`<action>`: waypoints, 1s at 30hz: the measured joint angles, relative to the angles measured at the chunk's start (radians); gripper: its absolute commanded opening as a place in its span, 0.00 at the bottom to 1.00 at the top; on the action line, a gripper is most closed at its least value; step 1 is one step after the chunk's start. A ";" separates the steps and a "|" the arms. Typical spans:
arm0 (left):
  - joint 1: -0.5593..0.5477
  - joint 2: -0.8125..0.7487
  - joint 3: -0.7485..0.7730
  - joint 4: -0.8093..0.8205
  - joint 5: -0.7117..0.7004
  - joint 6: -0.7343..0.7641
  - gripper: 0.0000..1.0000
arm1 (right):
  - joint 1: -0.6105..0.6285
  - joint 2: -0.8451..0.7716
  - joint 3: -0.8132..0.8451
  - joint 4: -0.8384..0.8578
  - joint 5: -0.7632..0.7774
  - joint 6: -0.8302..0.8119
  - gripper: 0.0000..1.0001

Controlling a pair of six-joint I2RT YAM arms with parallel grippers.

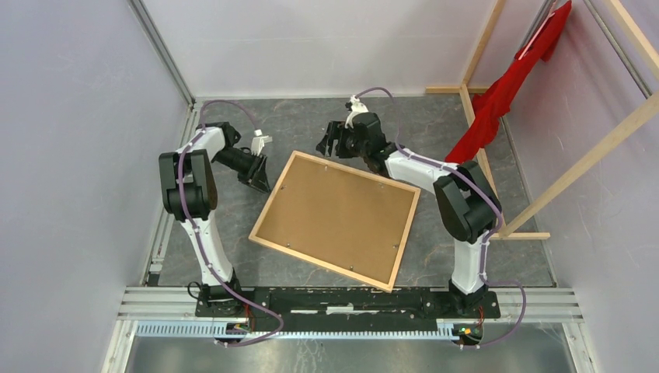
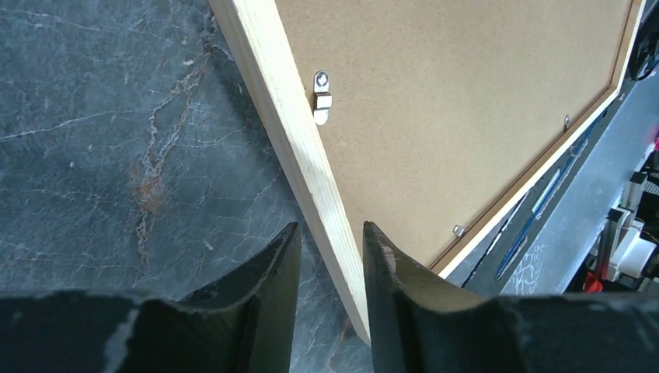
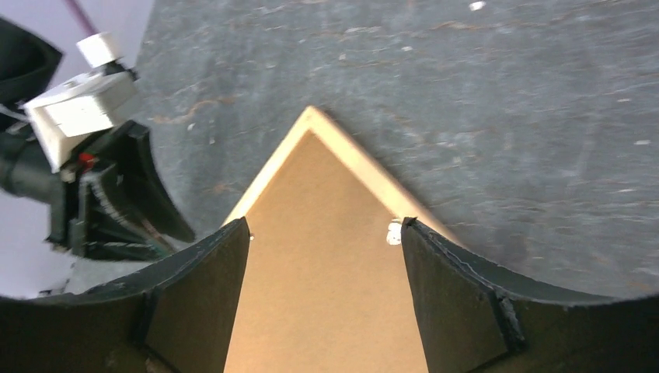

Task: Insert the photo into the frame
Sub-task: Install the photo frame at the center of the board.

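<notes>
The frame [image 1: 272, 195] lies back-up on the dark table, its brown backing board [image 1: 336, 214] set inside the thin light wood rim. The photo is out of view. My left gripper [image 1: 260, 180] is at the frame's left rail about midway along it. In the left wrist view its fingers straddle that rail [image 2: 299, 132]: the left gripper [image 2: 330, 229] has its right finger against the wood and a gap on the other side. My right gripper [image 1: 330, 144] hovers open over the far corner [image 3: 315, 116], the right gripper [image 3: 325, 225] holding nothing.
Small metal clips [image 2: 322, 97] sit along the rim on the backing board. A red cloth [image 1: 513, 85] hangs on a wooden rack [image 1: 591, 155] at the back right. Pale walls close in the left and back sides.
</notes>
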 measured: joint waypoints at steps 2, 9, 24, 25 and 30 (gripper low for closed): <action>0.001 0.006 -0.002 0.004 0.005 0.000 0.35 | 0.031 -0.010 -0.018 0.029 0.006 0.020 0.69; 0.003 0.022 -0.038 0.047 -0.002 -0.001 0.28 | 0.197 0.051 -0.025 0.072 -0.023 0.077 0.61; 0.012 0.022 -0.079 0.079 0.029 -0.002 0.20 | 0.248 0.231 0.041 0.124 -0.066 0.179 0.59; 0.012 0.022 -0.079 0.079 0.030 -0.002 0.20 | 0.249 0.243 0.057 0.131 -0.066 0.186 0.59; 0.013 0.022 -0.080 0.080 0.032 -0.002 0.20 | 0.253 0.295 0.124 0.141 -0.079 0.211 0.59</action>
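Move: The left hand hovers over the frame's left rail, which lies about 3 cm below and 1 cm back and right of its fingertips; the silver clip inside that rail sits some 4 cm right, 1 cm ahead and 3 cm down. From the right hand the same clip lies about 15 cm left, 8 cm back and 10 cm down. The frame's far-left corner is 10 cm left of the right hand, level with it fore and aft; the far rail's clip is 4 cm back, straight in line sideways, both 10 cm below. The right hand swings left and back over the far-left part of the frame while sinking about 8 cm, then creeps on left and slightly forward towards the clip inside the left rail, some 14 cm left in all, tipping its fingers down and around counter-clockwise as they narrow partway but stay well apart. Meanwhile the left hand lowers about 2 cm onto the left rail and closes its fingers until they touch its outer edge, one tip on the top face and the other against the outer side, then holds there. ##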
